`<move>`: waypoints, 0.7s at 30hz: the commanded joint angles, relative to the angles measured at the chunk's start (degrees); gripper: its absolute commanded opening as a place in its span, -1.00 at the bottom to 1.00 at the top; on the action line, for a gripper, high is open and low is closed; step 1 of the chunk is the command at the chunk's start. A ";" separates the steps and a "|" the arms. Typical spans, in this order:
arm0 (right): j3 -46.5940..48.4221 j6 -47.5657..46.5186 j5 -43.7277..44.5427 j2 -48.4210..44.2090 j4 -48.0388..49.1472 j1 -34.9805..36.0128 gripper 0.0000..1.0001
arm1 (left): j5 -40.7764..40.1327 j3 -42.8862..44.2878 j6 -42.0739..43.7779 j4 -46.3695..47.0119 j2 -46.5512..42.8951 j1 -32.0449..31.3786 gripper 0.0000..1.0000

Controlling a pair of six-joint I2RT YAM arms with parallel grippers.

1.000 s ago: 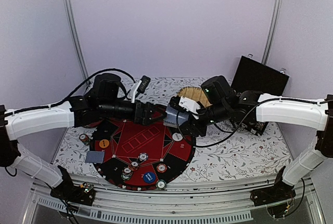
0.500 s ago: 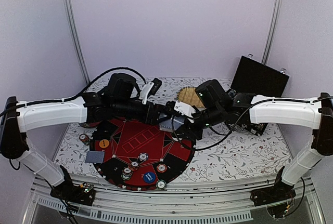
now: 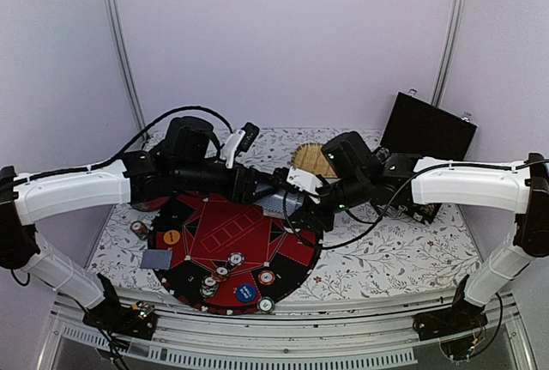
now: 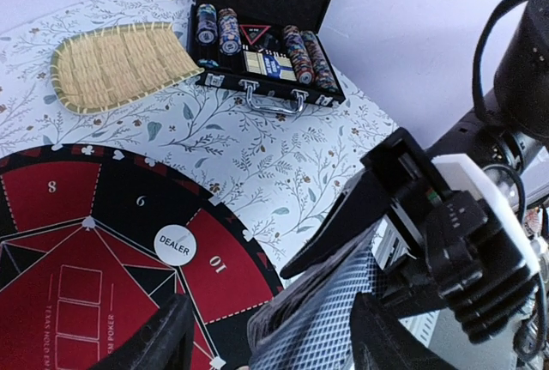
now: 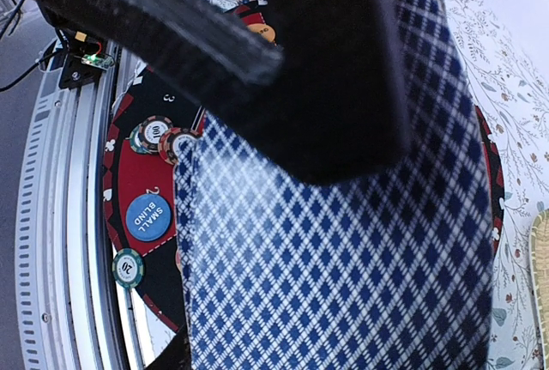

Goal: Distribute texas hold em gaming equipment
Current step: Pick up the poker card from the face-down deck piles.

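My right gripper is shut on a deck of playing cards with blue-and-white diamond backs, holding it above the far right edge of the round red-and-black poker mat. The deck fills the right wrist view, with one black finger across it. My left gripper is open, and in the left wrist view the deck sits between its two spread fingers. A white DEALER button and a blue SMALL BLIND button lie on the mat. Chips sit near its front edge.
An oval straw tray lies at the back. An open black chip case with stacked chips and cards stands at the back right. A single card and an orange button lie on the mat's left side. A chip stack lies just off it.
My left arm reached right toward the deck, then drew back slightly. My right gripper brought the deck a little down and left, toward the left gripper.
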 commanded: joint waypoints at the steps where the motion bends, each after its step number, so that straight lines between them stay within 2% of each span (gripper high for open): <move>1: 1.51 -0.50 -0.54 -1.41 1.52 0.30 -0.12 | 0.53 -1.71 0.66 0.03 -2.56 0.45 0.27; 7: 1.47 -0.61 -0.44 -1.31 1.42 0.29 -0.12 | 2.17 -2.67 0.32 -0.15 -3.03 1.05 -0.06; 15: 1.50 -0.79 0.21 -1.58 1.23 0.32 -0.12 | 4.56 -2.32 0.62 -0.79 -3.47 1.13 -0.80; 21: 0.60 -1.26 1.54 -2.44 1.61 0.34 -0.12 | 4.87 -2.44 0.83 -1.95 -5.88 1.12 -1.00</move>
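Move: The card deck, held in the right fingers, has its middle some 3 cm to the left hand's right, 2 cm back and 4 cm below. The dealer button lies on the mat about 7 cm ahead of the left hand, 4 cm to its right and 20 cm down; a red chip is roughly 8 cm back, 3 cm left, at mat height. From the right hand, the deck's middle is about 2 cm left, level in depth and height. Left fingers shut, seemingly pinching a card of the right hand's still-held deck, while easing back about 1.5 cm. ##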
